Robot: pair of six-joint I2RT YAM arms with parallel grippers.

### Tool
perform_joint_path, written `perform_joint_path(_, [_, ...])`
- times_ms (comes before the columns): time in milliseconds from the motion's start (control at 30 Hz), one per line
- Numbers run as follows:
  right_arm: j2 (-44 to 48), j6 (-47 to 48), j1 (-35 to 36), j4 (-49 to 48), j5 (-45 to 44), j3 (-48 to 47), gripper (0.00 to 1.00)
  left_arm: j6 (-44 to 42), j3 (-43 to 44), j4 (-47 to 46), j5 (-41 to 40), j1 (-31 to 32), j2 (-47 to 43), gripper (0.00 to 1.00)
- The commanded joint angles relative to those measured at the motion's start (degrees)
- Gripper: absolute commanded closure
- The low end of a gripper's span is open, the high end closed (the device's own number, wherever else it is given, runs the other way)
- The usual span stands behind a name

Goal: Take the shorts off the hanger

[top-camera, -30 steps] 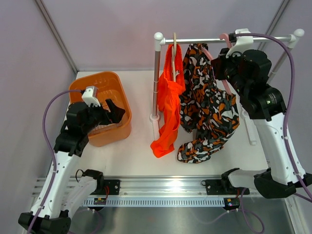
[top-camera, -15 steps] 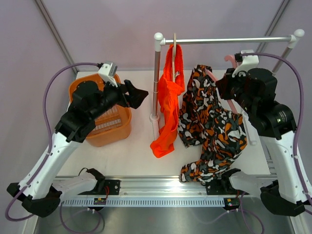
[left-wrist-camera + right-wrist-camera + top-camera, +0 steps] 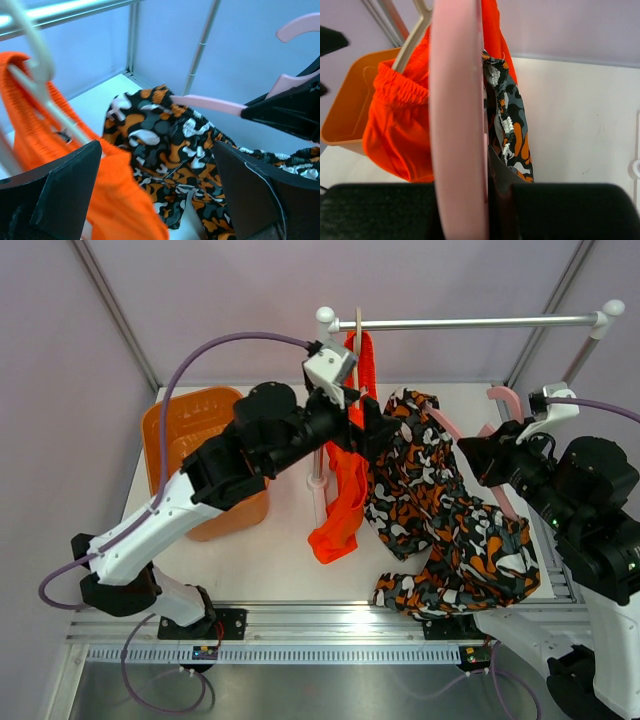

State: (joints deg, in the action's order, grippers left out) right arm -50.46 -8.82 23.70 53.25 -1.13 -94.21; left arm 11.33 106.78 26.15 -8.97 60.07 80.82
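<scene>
The camouflage shorts (image 3: 450,530) hang on a pink hanger (image 3: 505,400) that is off the rail, their lower end in the air. My right gripper (image 3: 487,462) is shut on the pink hanger (image 3: 457,115), with the camouflage shorts (image 3: 507,125) just beyond it. The orange shorts (image 3: 345,485) hang on a pale hanger (image 3: 357,350) on the rail. My left gripper (image 3: 375,435) is open between the two pairs. In the left wrist view its fingers (image 3: 55,200) straddle the orange shorts (image 3: 115,205) and the camouflage shorts (image 3: 170,145), touching neither.
The metal rail (image 3: 470,322) runs across the back on white posts (image 3: 321,400). An orange basket (image 3: 190,420) stands at the left, behind my left arm. The arms' mounting track (image 3: 330,625) lies along the near edge.
My right gripper has drawn the pink hanger with the camouflage shorts off the rail, down and nearer. My left arm has swung from the basket rightwards to the shorts.
</scene>
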Motion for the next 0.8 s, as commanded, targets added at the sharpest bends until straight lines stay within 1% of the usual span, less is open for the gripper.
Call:
perform_joint_path(0, [0.6, -0.2, 0.6, -1.4, 3.8, -0.6, 1.0, -4.1, 5.6, -0.7, -6.6, 4.1, 4.7, 0.01])
perform_joint_path(100, [0.4, -0.1, 0.6, -1.5, 2.6, -0.8, 1.0, -4.7, 6.8, -0.7, -11.7, 7.6, 8.2, 0.01])
perform_joint_path(200, [0.2, -0.1, 0.6, -1.9, 2.6, -1.2, 1.0, -3.4, 7.5, -0.9, -14.8, 9.4, 10.3, 0.01])
perform_joint_path(567, [-0.3, -0.4, 0.5, -1.5, 2.8, -1.6, 1.0, 1.5, 8.5, -4.6, -17.5, 10.6, 16.2, 0.01])
perform_joint_path(767, [-0.3, -0.2, 0.6, -1.3, 3.1, -1.5, 1.0, 2.9, 6.9, -7.7, -18.4, 10.6, 16.6, 0.01])
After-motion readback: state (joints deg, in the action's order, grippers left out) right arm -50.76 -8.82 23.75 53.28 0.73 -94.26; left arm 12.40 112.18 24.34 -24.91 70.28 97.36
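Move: The waistband of the camouflage shorts, on the pink hanger, lies about 13 cm to the left hand's right, 3 cm ahead and some 9 cm below. The pink hanger's middle is about 16 cm to the left hand's right, 3 cm back and 4 cm lower; the orange garment hangs about 4 cm to its left, 3 cm ahead and 12 cm below. From the right hand the waistband is about 7 cm ahead, 4 cm left and 5 cm below. The right hand keeps its grip on the pink hanger and stays in place, holding it out for the other hand. The left hand, fingers still wide open, swings about 10 cm to the right and sinks some 8 cm away from the orange garment to the shorts' waistband beside the hanger arm, rolling its left side up about 10 degrees and easing nearly to a stop; no touch can be made out. ##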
